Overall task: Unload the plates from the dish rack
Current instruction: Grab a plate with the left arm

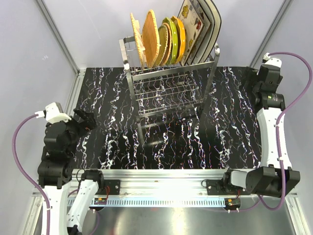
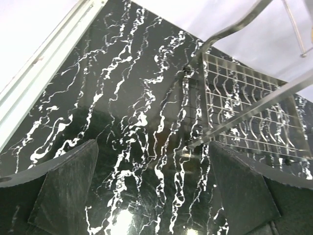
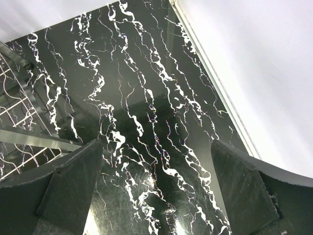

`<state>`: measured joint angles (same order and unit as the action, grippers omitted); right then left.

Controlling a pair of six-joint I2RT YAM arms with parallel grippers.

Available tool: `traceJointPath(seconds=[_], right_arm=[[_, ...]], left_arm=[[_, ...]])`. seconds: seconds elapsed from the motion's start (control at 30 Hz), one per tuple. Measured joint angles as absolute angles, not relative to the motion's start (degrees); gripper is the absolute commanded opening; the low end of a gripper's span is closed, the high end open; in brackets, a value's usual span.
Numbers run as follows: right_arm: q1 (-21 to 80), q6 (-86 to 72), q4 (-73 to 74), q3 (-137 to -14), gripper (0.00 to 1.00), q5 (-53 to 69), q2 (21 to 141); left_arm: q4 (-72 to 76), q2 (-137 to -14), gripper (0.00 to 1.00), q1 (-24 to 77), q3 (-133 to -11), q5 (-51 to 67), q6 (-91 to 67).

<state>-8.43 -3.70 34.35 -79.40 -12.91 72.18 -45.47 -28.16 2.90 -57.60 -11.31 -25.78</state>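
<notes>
The dish rack (image 1: 168, 74) stands at the back middle of the table, a tall steel wire frame. Several plates stand upright in its top tier: tan woven ones (image 1: 150, 35) on the left, a yellow-green one (image 1: 171, 40), an orange one (image 1: 180, 35), and square cream flowered ones (image 1: 194, 24) on the right. My left gripper (image 1: 84, 120) hovers open over the table's left side, well short of the rack (image 2: 244, 115); nothing is between its fingers (image 2: 152, 147). My right gripper (image 1: 256, 87) is open and empty (image 3: 156, 144) at the far right, with the rack (image 3: 19, 98) to its left.
The black marbled table (image 1: 234, 127) is bordered by aluminium frame rails (image 1: 58, 36) and white walls on the left, back and right. The rack's lower tier (image 1: 168, 100) holds nothing. An aluminium rail (image 1: 161, 178) runs along the near edge between the arm bases.
</notes>
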Motion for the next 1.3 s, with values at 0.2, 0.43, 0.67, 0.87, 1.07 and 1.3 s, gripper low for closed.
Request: traceJointPath(seconds=[0.2,0.43,0.67,0.87,1.07,1.3], right_arm=[[-8.47,2.20,33.98,-79.35,1.00,-5.04,70.57],[-8.51,17.50,39.57,-80.90,1.00,17.93,66.96],[-8.51,24.80,47.42,-81.76,1.00,32.25,67.07],[-8.51,25.08,48.84,-81.76,1.00,39.62,67.07],[-8.51,24.69,48.93,-81.76,0.99,41.82,67.16],[-8.51,23.46,48.84,-81.76,1.00,43.13,67.70]], left_arm=[[-45.52,-29.47,0.99,2.90,-60.03,-9.52,-27.11],[-45.34,-31.44,0.99,2.90,-63.16,-6.26,-29.21],[-44.62,-35.09,0.99,2.90,-66.17,-0.97,-32.12],[-41.95,-38.04,0.99,2.90,-68.84,4.51,-35.66],[-38.65,-41.91,0.99,2.87,-71.20,9.87,-38.72],[-34.39,-47.05,0.99,3.31,-74.52,14.20,-41.71]])
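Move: The nearest plate, the leftmost tan one standing in the rack's upper tier, is roughly 28 cm ahead of the left gripper, 22 cm to its right and some 13 cm higher. A second tan plate stands about 5 cm to the right of that plate, with the green plate some 13 cm to its right. The lower tray's near left corner lies about 13 cm ahead of the left gripper, 20 cm right and 25 cm below. From the right gripper the leftmost tan plate is about 47 cm left, 12 cm ahead and 13 cm up. Bring the open left gripper up about 11 cm, then increasingly to the right and a little forward towards the leftmost tan plate, turning it some 20 degrees clockwise and dipping its left side as much. Meanwhile swing the open right gripper about 15 cm left and slightly back, turning it some 60 degrees counter-clockwise to face across the rack's near side, then hold it there. ##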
